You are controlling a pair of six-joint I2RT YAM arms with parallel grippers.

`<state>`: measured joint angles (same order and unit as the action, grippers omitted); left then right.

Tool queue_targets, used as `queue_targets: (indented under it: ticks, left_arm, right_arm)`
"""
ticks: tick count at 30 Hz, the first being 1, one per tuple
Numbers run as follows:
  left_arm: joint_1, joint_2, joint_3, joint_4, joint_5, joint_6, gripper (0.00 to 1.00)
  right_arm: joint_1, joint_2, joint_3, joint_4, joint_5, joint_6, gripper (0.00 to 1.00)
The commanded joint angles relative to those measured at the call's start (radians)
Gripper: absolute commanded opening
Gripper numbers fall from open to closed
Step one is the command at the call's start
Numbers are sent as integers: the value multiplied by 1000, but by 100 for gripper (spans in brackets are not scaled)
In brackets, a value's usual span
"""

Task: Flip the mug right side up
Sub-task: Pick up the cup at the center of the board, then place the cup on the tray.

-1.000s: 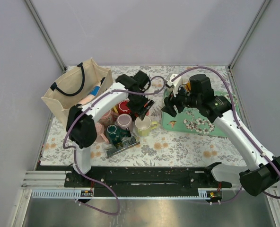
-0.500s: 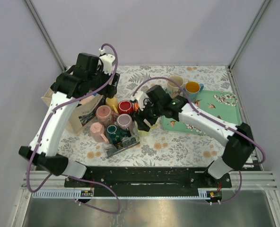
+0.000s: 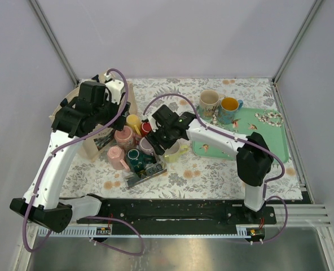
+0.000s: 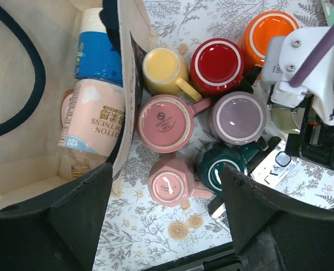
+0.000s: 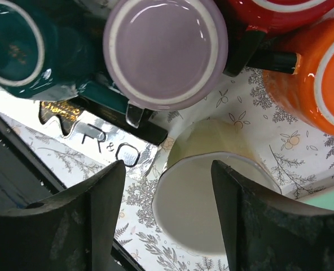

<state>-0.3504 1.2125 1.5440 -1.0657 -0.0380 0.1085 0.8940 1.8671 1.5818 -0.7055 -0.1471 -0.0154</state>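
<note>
Several mugs stand upside down in a cluster: yellow point(image 4: 161, 65), red point(image 4: 216, 65), orange point(image 4: 268, 31), round pink point(image 4: 166, 123), purple point(image 4: 237, 117), faceted pink point(image 4: 171, 186) and dark green point(image 4: 220, 172). A pale yellow mug point(image 3: 175, 149) stands mouth up beside them, its wide rim point(image 5: 212, 203) showing. My left gripper point(image 3: 102, 116) hangs open high over the cluster's left side point(image 4: 166, 169), with the faceted pink mug below between its fingers. My right gripper point(image 3: 166, 135) is open just above the pale mug point(image 5: 168, 169), holding nothing.
A canvas bag point(image 4: 43, 84) with packets and a bottle stands left of the mugs. A black and silver package point(image 3: 147, 172) lies in front of the cluster. A green tray point(image 3: 268, 141) lies at the right, with two upright mugs point(image 3: 209, 101) on its back left corner.
The right arm swung from the tray over to the mug cluster. The left arm left the cluster, rose over the bag, then came down a little, its jaws wider.
</note>
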Motion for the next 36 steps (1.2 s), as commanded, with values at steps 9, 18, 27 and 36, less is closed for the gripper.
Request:
queue_targets:
  ticks: [9,18,27,36]
  left_arm:
    - [37,12,47,21,84,-13,81]
    - [44,127,102,12,182,-29,81]
    - [44,193,134,-7,236,-18,81]
    - [44,240,143,-7,257,-7,81]
  right_arm:
    - [23,-51,4,-20,100,26,24]
    - [-12,-396,-236,-41,28,-237,0]
    - [-223,-560,-132,-282,-19,-451,0]
    - [-651,-585,-45,-373,-29,-728,0]
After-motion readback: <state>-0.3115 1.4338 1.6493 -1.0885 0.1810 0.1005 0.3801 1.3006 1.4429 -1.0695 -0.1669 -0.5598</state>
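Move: The cream cup stands mouth up, its middle about 4 cm to the right of the right hand, 1 cm ahead and 5 cm below, so the open fingers are over its left rim. At about the cup's height, the lavender mug is some 6 cm left and 3 cm ahead of that hand, the orange mug about 9 cm ahead and 3 cm right. From the left hand, the cup lies roughly 21 cm right, 1 cm back and 22 cm below. The right hand sinks about 2 cm and closes its fingers on the left rim of the cream cup, one inside and one outside, then lifts it while drawing back some 4 cm, and sweeps it about 23 cm to the right and forward again over the green tray, rising well over 10 cm as the wrist tilts the fingertips forward about 15 degrees. Meanwhile the open left hand eases right, forward and down, about 3 cm each way, towards the upside-down mugs, tipping down some 10 degrees without touching them. ##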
